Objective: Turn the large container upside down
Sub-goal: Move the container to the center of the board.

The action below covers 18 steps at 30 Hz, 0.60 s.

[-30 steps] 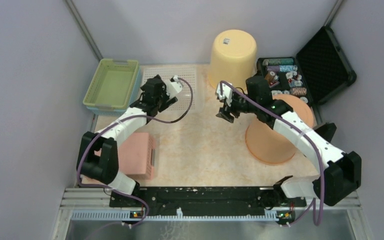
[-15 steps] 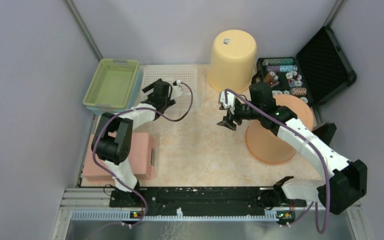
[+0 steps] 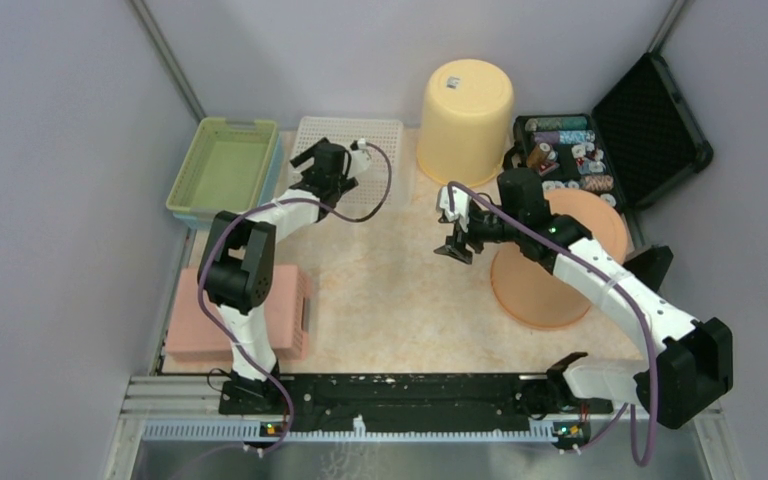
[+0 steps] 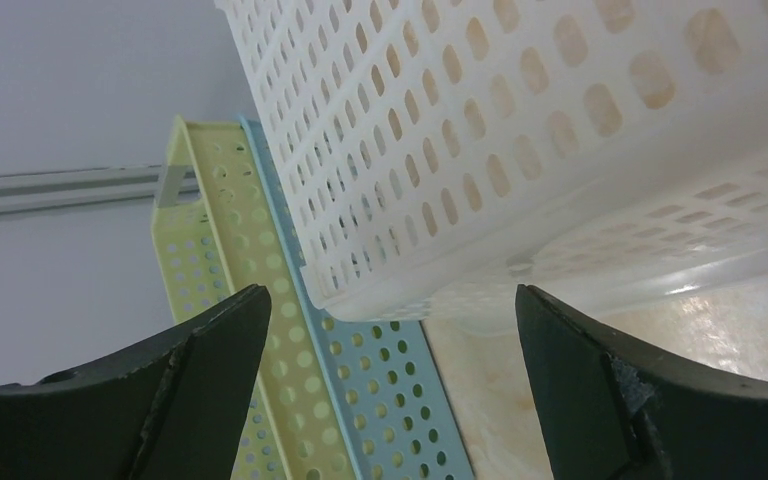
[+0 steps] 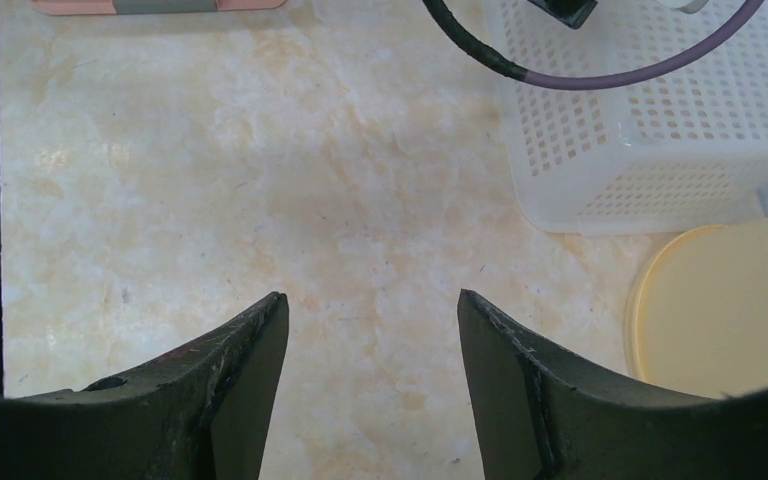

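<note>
The large container, a white perforated basket, stands at the back of the table between the green basket and the yellow bucket. In the left wrist view the white basket sits flat, upside down on the table, just above and beyond my open left gripper. Nothing is between the fingers. From above, the left gripper sits at the basket's left side. My right gripper hovers open and empty over bare tabletop, to the right of the basket.
A green basket nested on a blue one is at the back left. An upturned yellow bucket and orange bucket stand on the right. An open black case of chips is at the back right, a pink bin front left.
My left arm has reached further back and the white basket has shifted toward the back wall, staying flat on the table. The right gripper has barely moved.
</note>
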Available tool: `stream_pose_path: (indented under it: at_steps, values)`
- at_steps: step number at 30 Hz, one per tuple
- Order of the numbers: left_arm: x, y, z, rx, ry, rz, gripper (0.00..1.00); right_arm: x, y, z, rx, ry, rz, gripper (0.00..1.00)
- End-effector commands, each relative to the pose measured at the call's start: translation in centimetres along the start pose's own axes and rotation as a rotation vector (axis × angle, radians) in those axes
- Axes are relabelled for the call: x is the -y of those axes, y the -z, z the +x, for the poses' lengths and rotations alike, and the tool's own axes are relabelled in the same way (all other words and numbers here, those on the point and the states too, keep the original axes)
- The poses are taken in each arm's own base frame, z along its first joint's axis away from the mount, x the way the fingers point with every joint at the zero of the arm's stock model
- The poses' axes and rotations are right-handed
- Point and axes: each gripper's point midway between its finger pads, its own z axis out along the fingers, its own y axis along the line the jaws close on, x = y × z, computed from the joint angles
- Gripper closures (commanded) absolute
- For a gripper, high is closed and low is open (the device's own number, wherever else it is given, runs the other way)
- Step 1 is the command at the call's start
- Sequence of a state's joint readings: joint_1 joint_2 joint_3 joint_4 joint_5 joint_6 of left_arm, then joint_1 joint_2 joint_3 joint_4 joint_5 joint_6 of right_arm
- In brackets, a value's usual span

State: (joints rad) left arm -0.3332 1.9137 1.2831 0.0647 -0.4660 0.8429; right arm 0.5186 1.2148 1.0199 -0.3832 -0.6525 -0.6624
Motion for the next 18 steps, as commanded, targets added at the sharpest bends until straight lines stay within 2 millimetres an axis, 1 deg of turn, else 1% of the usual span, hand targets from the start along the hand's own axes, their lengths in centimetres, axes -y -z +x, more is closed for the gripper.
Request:
stream_pose_path:
  at_steps: [1,2,5,8,9,13,15,16,17,18]
  values:
    - [-4.9,2.9,-2.3,0.091,0.162,-0.042,0.01,0.5,0.3,-1.1,0.044,0.055,0.020,0.37]
    - [-5.5,3.6,-2.2,0.095,0.189,-0.017,0.01,0.5,0.3,-1.1,0.045,0.058,0.020,0.37]
    - [-8.7,5.7,-2.3,0.138,0.299,0.005,0.01,0.5,0.3,-0.9,0.041,0.060,0.021,0.37]
    - [-10.4,6.2,-0.8,0.124,0.397,0.046,0.01,0.4,0.3,-0.9,0.042,0.062,0.020,0.37]
    - [-10.9,6.0,0.1,0.110,0.422,0.053,0.01,0.4,0.3,-0.9,0.043,0.063,0.020,0.37]
    - [-11.5,4.9,3.0,0.055,0.497,0.074,0.01,0.4,0.4,-1.0,0.047,0.066,0.022,0.37]
    - [-11.7,4.1,4.4,0.027,0.544,0.101,0.01,0.3,0.4,-1.0,0.048,0.066,0.023,0.37]
    - [-11.4,3.6,4.9,0.018,0.567,0.129,0.01,0.3,0.4,-1.0,0.049,0.066,0.022,0.37]
    - [-11.7,3.1,6.0,0.001,0.600,0.141,0.01,0.2,0.4,-0.9,0.049,0.066,0.021,0.37]
    - [-11.5,2.6,6.5,-0.005,0.622,0.167,0.01,0.2,0.4,-0.9,0.050,0.066,0.021,0.37]
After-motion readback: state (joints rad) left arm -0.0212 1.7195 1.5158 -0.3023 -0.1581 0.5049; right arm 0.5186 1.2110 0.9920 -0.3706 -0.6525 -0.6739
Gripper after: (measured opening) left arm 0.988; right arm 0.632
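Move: The green basket, stacked in a blue one, has its middle about 21 cm left of the left hand, 3 cm back and 4 cm below. The upturned white basket's middle lies some 6 cm to that hand's right, roughly level fore and aft and 6 cm lower. From the idle right hand, the green basket is about 45 cm left, 14 cm ahead and 14 cm down. Still wide open, the left hand rises some 11 cm while swinging 10 cm left towards the green basket, rolling left-side-down. ##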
